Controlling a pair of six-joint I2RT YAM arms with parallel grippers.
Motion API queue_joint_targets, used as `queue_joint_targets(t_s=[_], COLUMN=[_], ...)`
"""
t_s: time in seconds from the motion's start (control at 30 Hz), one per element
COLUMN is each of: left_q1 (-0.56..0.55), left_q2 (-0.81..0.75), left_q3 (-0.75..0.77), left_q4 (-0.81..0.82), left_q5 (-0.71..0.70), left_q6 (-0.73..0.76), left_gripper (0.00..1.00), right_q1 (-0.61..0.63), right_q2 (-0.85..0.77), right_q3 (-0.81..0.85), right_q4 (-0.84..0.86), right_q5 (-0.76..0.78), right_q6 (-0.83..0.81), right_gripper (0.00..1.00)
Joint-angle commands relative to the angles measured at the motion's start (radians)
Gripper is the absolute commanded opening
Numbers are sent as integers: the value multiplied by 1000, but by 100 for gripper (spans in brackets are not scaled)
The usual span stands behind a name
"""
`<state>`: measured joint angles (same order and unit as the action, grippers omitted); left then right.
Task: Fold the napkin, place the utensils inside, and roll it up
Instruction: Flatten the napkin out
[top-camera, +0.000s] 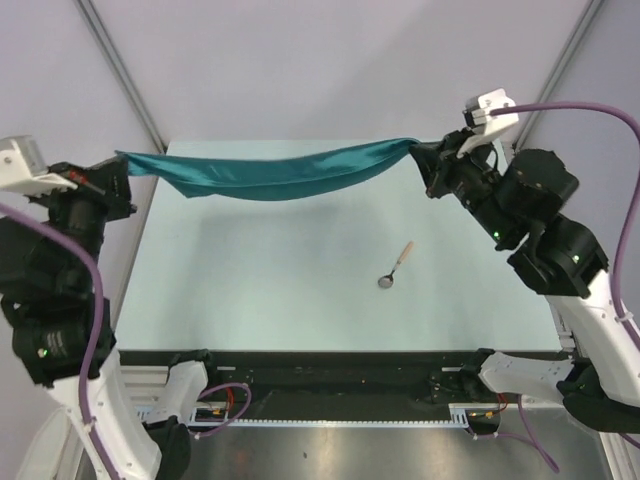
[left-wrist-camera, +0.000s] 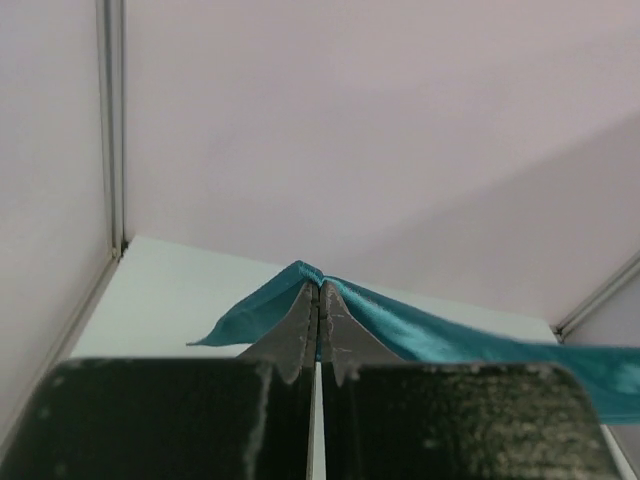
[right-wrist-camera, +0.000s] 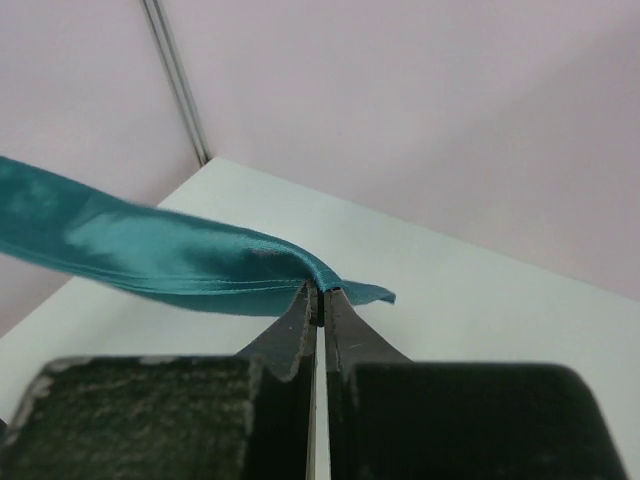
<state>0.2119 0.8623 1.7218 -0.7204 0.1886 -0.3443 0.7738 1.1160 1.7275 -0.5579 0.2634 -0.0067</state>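
Observation:
The teal napkin (top-camera: 265, 172) hangs stretched in the air above the far part of the table, sagging in the middle. My left gripper (top-camera: 122, 165) is shut on its left corner, and my right gripper (top-camera: 422, 152) is shut on its right corner. In the left wrist view the closed left gripper (left-wrist-camera: 319, 287) pinches the napkin (left-wrist-camera: 440, 335), which trails off to the right. In the right wrist view the closed right gripper (right-wrist-camera: 319, 292) pinches the napkin (right-wrist-camera: 150, 255), which runs off to the left. A small spoon (top-camera: 394, 268) with a tan handle lies on the table, right of centre.
The pale table (top-camera: 250, 290) ends at a black rail at its near edge, where both arm bases sit. Grey walls with metal corner posts stand close behind and beside the table.

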Motion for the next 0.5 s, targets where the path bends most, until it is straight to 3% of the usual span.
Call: queue_joint_targets(t_s=[0.0,0.2,0.33,0.47], left_q1=[6,6,7,7], left_q2=[15,79,240,469], left_q3=[142,81,-31,-91], left_q4=[-103,-16,73,160], left_q5=[-66,-43,-2,20], left_q6=[47,13,-8,-18], left_gripper=[0,0,0,1], right_q1=[30,-5,-203,-301], right_q2=[-36,57,212,449], right_q3=[55,29,35,55], right_q4=[35,119,144,202], right_q5=[48,62,-180,-303], right_q6=[-44,-93,-18,2], right_gripper=[0,0,0,0])
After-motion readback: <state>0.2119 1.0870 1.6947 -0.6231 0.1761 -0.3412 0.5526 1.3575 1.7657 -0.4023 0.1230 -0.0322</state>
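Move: Both hands still pinch the far corners of the napkin, stretched between them some 50 cm above the table. Its middle lies about 8 cm ahead of the left hand, 20 cm to its right and 14 cm lower; from the right hand, about 4 cm ahead, 20 cm to the left and 13 cm lower. The spoon on the table is roughly 7 cm ahead of the right hand, 4 cm to its right and 50 cm below. Keeping both fingers shut on the napkin's corners, the hands finish their backswing, rising a little (left about 4 cm back and 4 cm up, right only about 1 cm back and 2 cm up), then turn round together and whip forward out over the table. The forward sweep speeds up to some 12 cm and ends sinking, about 8 cm off the top for the left and 5 cm for the right, while the left fingers tip down by some 15 degrees, so that the held edge leads and the loose cloth trails. ##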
